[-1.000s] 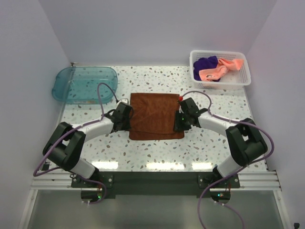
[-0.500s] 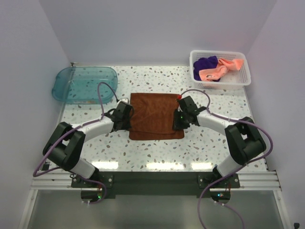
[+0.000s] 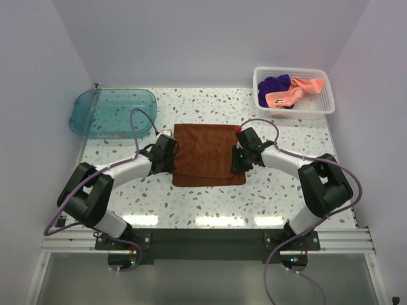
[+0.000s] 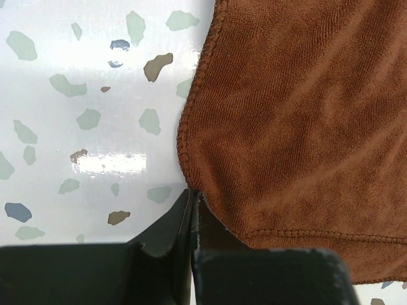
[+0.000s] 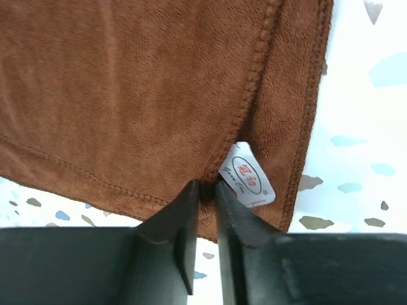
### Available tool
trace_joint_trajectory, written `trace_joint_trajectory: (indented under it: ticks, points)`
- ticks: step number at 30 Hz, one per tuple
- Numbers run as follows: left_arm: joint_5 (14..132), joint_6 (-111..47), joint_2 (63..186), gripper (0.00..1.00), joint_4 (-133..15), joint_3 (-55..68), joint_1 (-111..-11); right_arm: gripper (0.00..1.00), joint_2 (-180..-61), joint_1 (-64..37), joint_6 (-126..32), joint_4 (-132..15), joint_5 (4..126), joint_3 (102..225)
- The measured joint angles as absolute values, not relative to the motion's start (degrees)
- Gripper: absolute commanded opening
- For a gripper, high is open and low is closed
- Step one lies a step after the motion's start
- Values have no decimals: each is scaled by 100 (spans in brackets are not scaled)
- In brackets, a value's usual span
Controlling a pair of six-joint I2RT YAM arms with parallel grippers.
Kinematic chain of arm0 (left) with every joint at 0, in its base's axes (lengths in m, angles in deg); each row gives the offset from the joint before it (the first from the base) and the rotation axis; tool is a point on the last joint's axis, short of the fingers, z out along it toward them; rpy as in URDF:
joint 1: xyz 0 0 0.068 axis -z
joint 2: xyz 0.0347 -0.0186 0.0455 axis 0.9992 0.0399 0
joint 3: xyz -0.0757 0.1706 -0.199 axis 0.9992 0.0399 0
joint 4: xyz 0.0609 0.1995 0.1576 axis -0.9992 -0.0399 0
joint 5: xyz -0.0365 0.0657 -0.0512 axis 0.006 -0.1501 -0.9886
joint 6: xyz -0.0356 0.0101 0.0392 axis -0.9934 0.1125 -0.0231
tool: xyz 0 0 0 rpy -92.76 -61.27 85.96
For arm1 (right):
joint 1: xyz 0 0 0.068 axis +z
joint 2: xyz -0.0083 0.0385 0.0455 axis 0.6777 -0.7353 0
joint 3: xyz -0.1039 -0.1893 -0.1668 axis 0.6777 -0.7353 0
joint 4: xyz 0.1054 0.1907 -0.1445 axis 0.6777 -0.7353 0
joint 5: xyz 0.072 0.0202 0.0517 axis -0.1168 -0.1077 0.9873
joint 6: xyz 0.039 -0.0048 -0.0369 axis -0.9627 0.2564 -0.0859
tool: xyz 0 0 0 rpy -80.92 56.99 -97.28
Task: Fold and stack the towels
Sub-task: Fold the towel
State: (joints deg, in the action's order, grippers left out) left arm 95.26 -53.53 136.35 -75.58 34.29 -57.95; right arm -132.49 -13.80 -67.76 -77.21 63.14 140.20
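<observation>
The rust brown towel (image 3: 206,152) lies flat in the middle of the table, folded with its edges doubled. My left gripper (image 3: 170,157) is at its left edge; in the left wrist view the gripper (image 4: 193,194) is shut with the hem of the towel (image 4: 292,114) pinched at its tips. My right gripper (image 3: 237,157) is at the right edge; in the right wrist view the gripper (image 5: 208,187) is closed to a narrow gap on a fold of the towel (image 5: 127,82) beside a white label (image 5: 248,183). The pink towel (image 3: 292,94) and the purple towel (image 3: 275,84) lie crumpled in the basket.
A white mesh basket (image 3: 324,105) stands at the back right corner. A teal translucent tray (image 3: 79,114) stands at the back left. White walls close in the table on three sides.
The right gripper's jaws have narrowed on the towel's right edge and that arm has edged slightly inward. The left arm and the towel have not moved.
</observation>
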Motion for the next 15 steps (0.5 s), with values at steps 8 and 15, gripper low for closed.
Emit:
trace_joint_trajectory:
  ticks: [8,15]
  points:
    - [9577,-5348,13635,0,-7893,3117,-5795,0,-13271,-1380,-6691,-8112,6135,14197]
    - [9638,-5359,13626,0,-8378,2332,-5795,0,-13096,-1378,-6321,-8848,5708,15021]
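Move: The left hand already pinches the towel's upper layer at its near-left corner; the towel's far-left corner is some 18 cm ahead and roughly level sideways, with the lower layer's near-left corner about 5 cm back, straight behind. The upper layer's near-right corner is right between the right fingers; the white tag sits 2 cm to its right, the lower layer's near-right corner about 5 cm back and 4 cm right, and the towel's far-right corner some 18 cm ahead and 2 cm right. Shut the right fingers on the upper layer's near-right corner beside the tag, staying low until they close, while the left keeps its pinch. Then lift both hands together about 5 cm, speeding up and easing forward 2 to 3 cm towards the towel's far edge, with a slight drift right and the right wrist tilting a few degrees. ##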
